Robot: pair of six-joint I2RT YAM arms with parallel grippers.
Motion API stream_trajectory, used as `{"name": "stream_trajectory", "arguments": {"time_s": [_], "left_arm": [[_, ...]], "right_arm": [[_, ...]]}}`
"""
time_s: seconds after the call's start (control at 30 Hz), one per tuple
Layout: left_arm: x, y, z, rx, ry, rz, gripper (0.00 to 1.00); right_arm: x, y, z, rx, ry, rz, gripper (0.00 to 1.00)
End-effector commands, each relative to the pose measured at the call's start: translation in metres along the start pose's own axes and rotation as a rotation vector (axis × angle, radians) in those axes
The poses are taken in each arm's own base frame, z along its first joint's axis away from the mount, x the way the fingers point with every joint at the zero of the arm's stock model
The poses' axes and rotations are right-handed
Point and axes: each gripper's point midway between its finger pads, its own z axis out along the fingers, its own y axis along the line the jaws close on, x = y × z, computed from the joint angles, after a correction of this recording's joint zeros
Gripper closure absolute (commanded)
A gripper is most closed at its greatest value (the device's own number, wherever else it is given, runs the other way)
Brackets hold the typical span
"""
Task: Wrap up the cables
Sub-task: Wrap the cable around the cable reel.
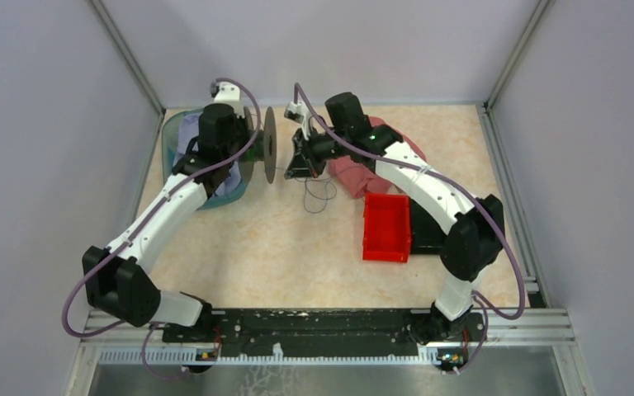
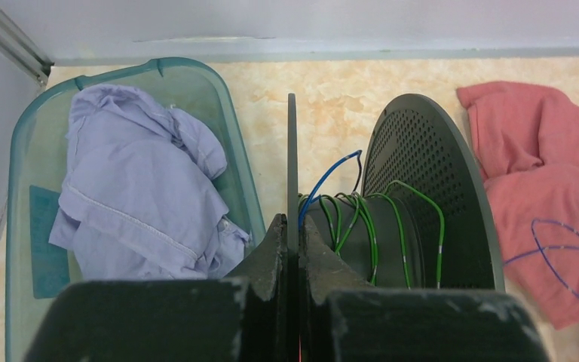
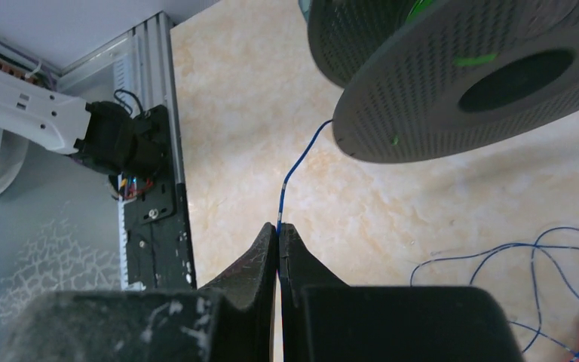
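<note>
A black spool (image 1: 270, 144) hangs above the table's back middle, my left gripper (image 2: 292, 222) shut on the edge of its near flange (image 2: 292, 151). Green cable (image 2: 362, 226) is wound round its hub, and a thin blue cable (image 2: 324, 181) runs off it. In the right wrist view that blue cable (image 3: 298, 162) comes down from the spool (image 3: 422, 90) into my right gripper (image 3: 278, 228), which is shut on it. My right gripper (image 1: 301, 161) sits just right of the spool. Loose loops of cable (image 1: 320, 194) lie on the table below it.
A teal basin (image 1: 167, 153) holding a lilac cloth (image 1: 190, 136) stands at the back left, beside the left arm. A pink cloth (image 1: 351, 175) lies under the right arm. A red bin (image 1: 386, 227) stands right of centre. The black mounting rail (image 1: 314, 322) lines the near edge.
</note>
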Motion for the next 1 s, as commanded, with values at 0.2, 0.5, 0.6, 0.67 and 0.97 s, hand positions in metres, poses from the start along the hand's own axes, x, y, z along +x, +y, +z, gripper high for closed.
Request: {"name": "stream_trajectory", "arguments": {"time_s": [0.2,0.5,0.6,0.67,0.97], "left_arm": [[-0.024,-0.012,-0.015,0.053,-0.109,0.112,1.00],[-0.006,-0.030,-0.020,0.176,-0.077,0.166,1.00],[0.001,-0.039,-0.024,0.237,-0.060,0.177,1.00],[0.005,-0.043,-0.026,0.265,-0.050,0.184,1.00],[0.020,-0.058,-0.035,0.376,-0.018,0.218,1.00]], "right_arm": [[-0.065,-0.005,-0.034,0.094,-0.150,-0.080,1.00],[-0.096,-0.020,-0.059,0.117,-0.242,-0.032,1.00],[-0.101,-0.028,-0.062,0.133,-0.255,-0.019,1.00],[-0.103,-0.033,-0.063,0.148,-0.262,-0.013,1.00],[-0.108,-0.064,-0.069,0.242,-0.283,0.021,1.00]]}}
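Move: The cable reel is held by its left flange in the left fingers, its middle about 3 cm right of that hand, 4 cm below and level front to back. The right hand, pinching the blue cable, has the reel's middle some 6 cm ahead, 6 cm left and at its own height. From the right hand, the loose cable loops lie 5 cm ahead, 7 cm right, the pink cloth 14 cm ahead, 21 cm right, both roughly 24 cm below. Forward and up, some 8 cm and 7 cm, and slightly to the right, the right hand carries the pinched blue cable past the free flange from the reel's near side to above its far side, turning a little clockwise. Against it the left hand, keeping its hold on the flange, brings the reel about 5 cm right, 3 cm back and 3 cm down, swinging clockwise nearly 20 degrees. ##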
